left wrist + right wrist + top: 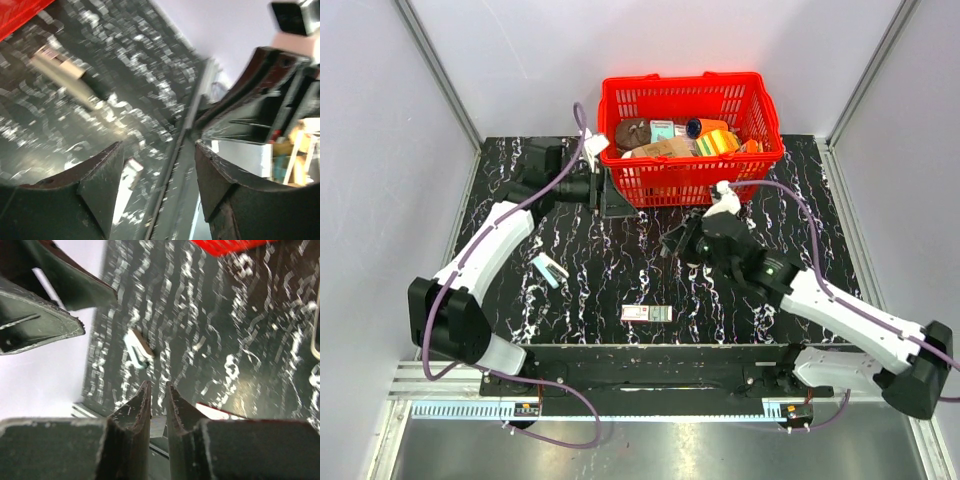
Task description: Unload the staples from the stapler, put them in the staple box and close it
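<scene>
My right gripper point(157, 385) is nearly closed on a small silvery strip, the staples point(158, 426), pinched deep between its jaws. In the top view it point(674, 243) hovers over the middle of the table. The white and teal stapler point(550, 270) lies on the table at the left and also shows in the right wrist view point(139, 347). My left gripper point(610, 195) is open and empty beside the red basket's left front corner. Its jaws point(159, 145) stand wide apart, and a blurred white object point(125, 182) lies on the table below them.
The red basket point(620, 100) with several items stands at the back centre. A flat red-and-white box point(648, 313) lies near the front edge, also in the right wrist view point(220, 412). A metal rail point(650, 352) runs along the table's near edge.
</scene>
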Controlling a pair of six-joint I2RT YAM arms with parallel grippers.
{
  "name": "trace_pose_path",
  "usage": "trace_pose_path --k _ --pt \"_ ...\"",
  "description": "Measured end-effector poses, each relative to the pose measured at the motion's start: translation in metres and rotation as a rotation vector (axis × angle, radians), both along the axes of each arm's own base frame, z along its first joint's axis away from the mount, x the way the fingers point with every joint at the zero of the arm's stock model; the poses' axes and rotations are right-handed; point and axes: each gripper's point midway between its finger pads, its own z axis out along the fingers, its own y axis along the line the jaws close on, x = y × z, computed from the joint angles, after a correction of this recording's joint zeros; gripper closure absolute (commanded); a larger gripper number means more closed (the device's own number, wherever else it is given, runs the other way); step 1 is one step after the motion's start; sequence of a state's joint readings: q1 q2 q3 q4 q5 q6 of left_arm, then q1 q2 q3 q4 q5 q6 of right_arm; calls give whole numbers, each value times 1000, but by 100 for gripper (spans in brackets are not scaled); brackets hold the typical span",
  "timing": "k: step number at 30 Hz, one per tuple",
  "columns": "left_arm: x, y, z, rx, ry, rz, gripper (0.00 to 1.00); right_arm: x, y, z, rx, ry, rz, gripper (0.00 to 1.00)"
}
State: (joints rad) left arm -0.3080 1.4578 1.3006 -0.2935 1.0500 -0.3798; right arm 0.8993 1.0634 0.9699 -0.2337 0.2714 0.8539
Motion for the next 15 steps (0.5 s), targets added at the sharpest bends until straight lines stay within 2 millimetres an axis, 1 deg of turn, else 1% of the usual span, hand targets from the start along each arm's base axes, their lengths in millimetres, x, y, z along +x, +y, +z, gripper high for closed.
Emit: trace_pose_path --k 2,4,5,6,7,9,10,12,15 --pt "7 7 -27 95 -26 33 39 2 3 -25 -72 83 -7 94" --pt "12 15 -58 194 -41 54 40 2 5 -54 -146 163 -16 95" --pt "13 21 -75 249 -41 64 40 0 5 -70 -186 206 -19 94" --pt "14 26 -89 291 -40 69 40 -2 4 -87 -229 249 -24 94" --pt "12 32 -103 338 -34 71 40 -6 1 -108 -287 301 -30 94" --pt "9 41 -125 412 -33 70 41 -15 -1 -135 -374 367 -32 94" --pt "7 45 -132 440 -33 68 41 -22 -2 -149 -428 399 -31 94" --pt "4 52 -144 488 -43 61 41 -32 -1 -167 -502 435 -22 94" --pt "-1 56 -157 535 -59 42 41 -42 4 -177 -559 451 -12 94"
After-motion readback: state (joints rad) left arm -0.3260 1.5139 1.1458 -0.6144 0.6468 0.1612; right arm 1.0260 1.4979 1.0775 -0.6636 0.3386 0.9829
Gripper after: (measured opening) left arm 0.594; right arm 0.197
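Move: The staple box lies low beneath my right hand, which already holds a small staple strip: about 5 cm back, 3 cm to the left and 26 cm down. The stapler is some 11 cm ahead of that hand and 6 cm to its right. The teal box sits about 21 cm left of the staple box and 10 cm farther out. From my empty left hand, the staple box is roughly 9 cm back, 3 cm right and 28 cm below. I bring my right hand down about 17 cm towards the staple box, drawing it back some 4 cm in the later part and tipping the fingers some 40 degrees to point mostly down, with my grip on the strip unchanged. Meanwhile my left hand, fingers still open, sinks about 16 cm and shifts 5 cm left, away from the right, its fingers tipping down about 30 degrees. ##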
